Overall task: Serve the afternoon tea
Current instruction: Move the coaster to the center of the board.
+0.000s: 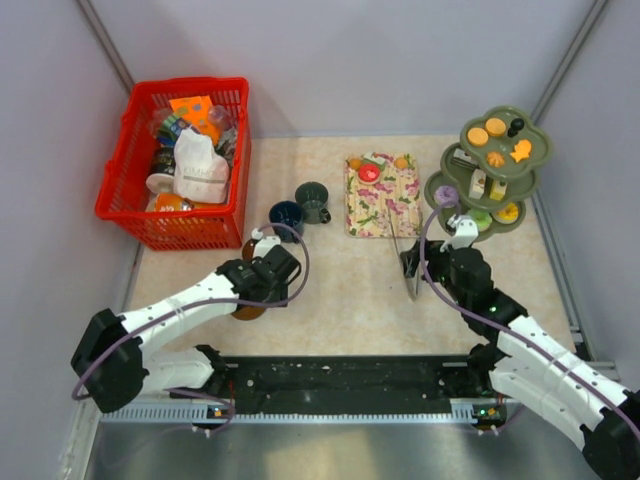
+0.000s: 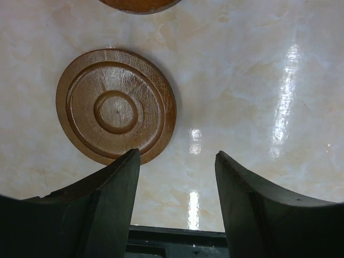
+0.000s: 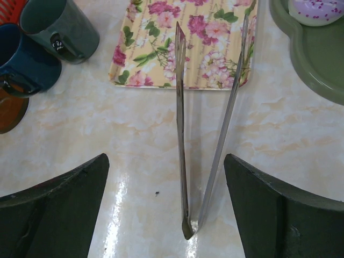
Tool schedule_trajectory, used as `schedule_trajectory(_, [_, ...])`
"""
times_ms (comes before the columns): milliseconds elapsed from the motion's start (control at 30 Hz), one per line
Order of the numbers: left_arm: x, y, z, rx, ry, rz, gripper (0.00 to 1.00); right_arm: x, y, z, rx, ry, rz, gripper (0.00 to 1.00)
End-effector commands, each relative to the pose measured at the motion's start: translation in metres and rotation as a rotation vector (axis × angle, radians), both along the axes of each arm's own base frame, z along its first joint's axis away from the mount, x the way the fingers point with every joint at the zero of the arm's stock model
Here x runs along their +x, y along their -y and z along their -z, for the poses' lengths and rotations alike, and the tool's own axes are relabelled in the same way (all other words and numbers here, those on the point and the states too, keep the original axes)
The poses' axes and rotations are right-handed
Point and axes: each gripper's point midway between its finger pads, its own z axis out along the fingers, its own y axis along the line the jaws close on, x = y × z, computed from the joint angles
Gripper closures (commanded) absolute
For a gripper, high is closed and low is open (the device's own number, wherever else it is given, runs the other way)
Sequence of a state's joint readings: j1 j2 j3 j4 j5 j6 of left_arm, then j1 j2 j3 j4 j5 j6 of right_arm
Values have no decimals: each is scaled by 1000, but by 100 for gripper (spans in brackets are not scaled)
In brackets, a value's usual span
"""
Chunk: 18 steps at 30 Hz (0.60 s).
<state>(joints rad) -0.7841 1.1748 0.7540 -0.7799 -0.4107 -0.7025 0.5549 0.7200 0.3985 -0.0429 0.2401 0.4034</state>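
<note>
A round brown saucer (image 2: 115, 105) lies on the table, and a second saucer (image 2: 140, 4) shows at the top edge of the left wrist view. My left gripper (image 2: 177, 161) hovers open just beside the first saucer, its left fingertip overlapping the rim, nothing between the fingers. In the top view that saucer (image 1: 246, 313) peeks out under my left gripper (image 1: 256, 290). The navy mug (image 1: 287, 218) and dark-green mug (image 1: 313, 201) stand side by side. Toy pastries (image 1: 369, 172) sit on a floral tray (image 1: 383, 205). The olive three-tier stand (image 1: 495, 170) holds more pastries. My right gripper (image 3: 165, 161) is open.
Thin metal tongs (image 3: 183, 161) lie on the table between my right fingers, their tips resting on the floral tray (image 3: 150, 64). A red plastic basket (image 1: 170, 165) full of clutter stands at the back left. The stand's bottom tier (image 3: 317, 59) carries a purple doughnut (image 3: 314, 11).
</note>
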Motion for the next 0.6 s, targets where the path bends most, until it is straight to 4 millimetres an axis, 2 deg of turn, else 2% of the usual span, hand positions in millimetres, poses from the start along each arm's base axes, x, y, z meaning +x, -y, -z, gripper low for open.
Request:
schedule_trajectory(0, [17,-1,8,6,55,-39,36,6,-5,-22,46,81,1,12])
schedule_trajectory(167, [22,-11,33,-60,-4,-92,33,4,-2,-22,49,85,11,12])
schedule_trajectory(300, [25,-12,36,-129,-22,-110,32,4,-1,-22,53,88,15,11])
schedule_trajectory(567, [19,-14,50,-113,-82,-110,32,4,1,-24,50,95,26,11])
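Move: Off to the left hand's left by about 5 cm, some 3 cm ahead and about 6 cm below its open fingers, lies the nearer brown coaster. The farther coaster sits about 14 cm ahead and 2 cm left of the hand. The navy mug stands roughly 20 cm ahead and 4 cm right. From the right hand, the nearer coaster is some 36 cm to the left and 8 cm back, about 13 cm lower. Sinking about 4.5 cm towards the nearer coaster, the left hand edges forward and shifts left, its left finger coming in over the coaster's right part. The descent eases off near the table, where the hand drifts back right about a centimetre. The wrist turns counter-clockwise by under 10 degrees; the fingers stay open, and contact can't be seen. ##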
